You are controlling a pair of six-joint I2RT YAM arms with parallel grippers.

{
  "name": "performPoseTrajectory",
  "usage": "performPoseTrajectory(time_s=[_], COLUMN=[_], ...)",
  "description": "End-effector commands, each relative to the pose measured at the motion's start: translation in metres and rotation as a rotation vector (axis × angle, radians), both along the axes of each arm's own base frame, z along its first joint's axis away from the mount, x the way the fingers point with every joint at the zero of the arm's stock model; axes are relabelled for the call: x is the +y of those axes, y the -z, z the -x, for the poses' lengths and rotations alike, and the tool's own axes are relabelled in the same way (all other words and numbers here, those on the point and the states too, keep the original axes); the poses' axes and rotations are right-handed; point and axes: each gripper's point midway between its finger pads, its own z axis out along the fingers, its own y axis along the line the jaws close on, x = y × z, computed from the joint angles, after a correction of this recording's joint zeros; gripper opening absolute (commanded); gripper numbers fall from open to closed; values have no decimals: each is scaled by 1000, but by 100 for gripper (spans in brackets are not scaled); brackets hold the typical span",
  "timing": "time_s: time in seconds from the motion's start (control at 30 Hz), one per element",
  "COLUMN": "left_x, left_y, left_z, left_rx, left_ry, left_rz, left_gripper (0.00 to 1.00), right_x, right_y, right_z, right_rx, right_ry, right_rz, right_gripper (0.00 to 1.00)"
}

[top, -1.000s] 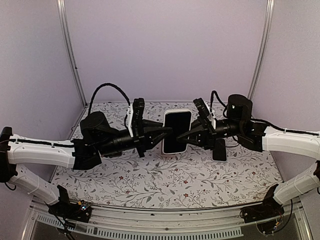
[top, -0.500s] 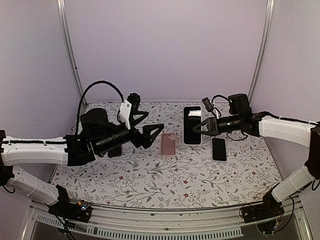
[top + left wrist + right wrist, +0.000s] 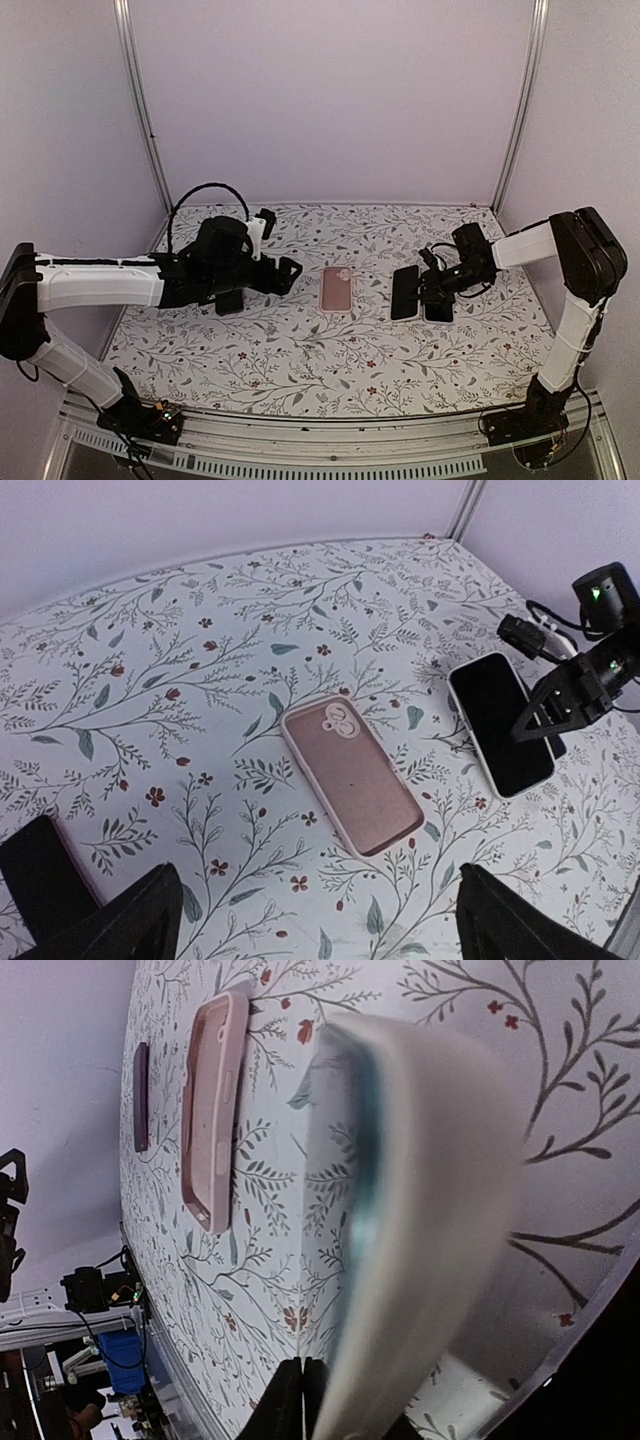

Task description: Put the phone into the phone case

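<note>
The pink phone case (image 3: 337, 288) (image 3: 350, 788) (image 3: 212, 1110) lies flat mid-table, camera cutout toward the back. The phone (image 3: 404, 292) (image 3: 500, 723), black screen in a white rim, rests on the mat just right of the case. My right gripper (image 3: 425, 285) (image 3: 548, 712) sits low at its right edge. In the right wrist view the phone (image 3: 430, 1210) is a blurred white edge between the dark fingers of that gripper (image 3: 350, 1415); how firm the hold is does not show. My left gripper (image 3: 288, 272) (image 3: 320, 930) hangs open left of the case, holding nothing.
A flat black slab (image 3: 438, 311) lies partly under the right gripper. Another dark slab (image 3: 230, 301) (image 3: 45, 875) (image 3: 141, 1095) lies under the left arm. The purple back wall and two metal posts close the far side of the floral mat (image 3: 330, 360).
A second ago both grippers held the phone upright in mid-air. The left one has opened and drawn back left. The right one has brought the phone down onto the mat beside the case.
</note>
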Motion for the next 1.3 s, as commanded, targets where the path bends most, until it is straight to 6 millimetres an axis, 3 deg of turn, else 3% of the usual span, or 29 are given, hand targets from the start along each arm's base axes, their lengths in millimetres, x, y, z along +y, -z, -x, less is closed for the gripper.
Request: performPoseTrajectory(time_s=[0.0,0.1,0.47,0.6,0.7,0.8,0.93,1.0,1.03,1.13,1.27], left_x=[23,29,32,40,56,81,114,127,133,159,180], left_y=[32,40,51,53,56,67,87,96,99,109,122], left_z=[-11,-13,-15,-18,-21,-27,-35,-40,-42,-45,-48], left_rx=[136,160,174,175,176,203,290,319,330,362,395], left_ry=[-72,-82,-81,-99,-140,-217,-351,-406,-436,-549,-654], left_rz=[-32,-41,-44,-65,-105,-138,-122,-133,-143,-197,-284], left_gripper=[97,97,97,97,97,99,99,99,99,99,99], right_x=[-4,-10,-31,-40,-35,-13,52,80,92,120,132], right_y=[9,13,15,-4,-26,-44,-66,-68,-65,-45,-19], right_z=[-9,-12,-20,-32,-44,-54,-65,-70,-73,-80,-87], right_rx=[16,9,-5,-85,-172,-271,-423,-449,-455,-471,-465], right_ry=[1,23,55,63,66,80,85,76,71,39,23], right_rz=[-5,41,232,382,485,545,467,444,448,483,534], right_gripper=[23,34,45,46,46,47,48,51,53,73,76])
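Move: The loose black phone lies about 8 cm ahead of my left hand, 15 cm to its left and 17 below; the pink case is some 9 ahead of that hand and 11 to its right. From my right hand the pink case is roughly 5 cm ahead, 18 left and 4 lower. The cased phone at my right fingers centres about 3 left and 1 ahead, 3 below; the other cased phone lies 6 right, level, 4 below. I open my right fingers and let go of the cased phone's edge, easing some 3 cm right and slightly down. Then I lift that hand forward and swing it left to above the pink case, tilting the fingers from leftward to forward and down, still opening. My left hand, already open, dips, pauses, then sweeps about 15 cm left and 11 down in all to the black phone, turning counter-clockwise and tipping down. ##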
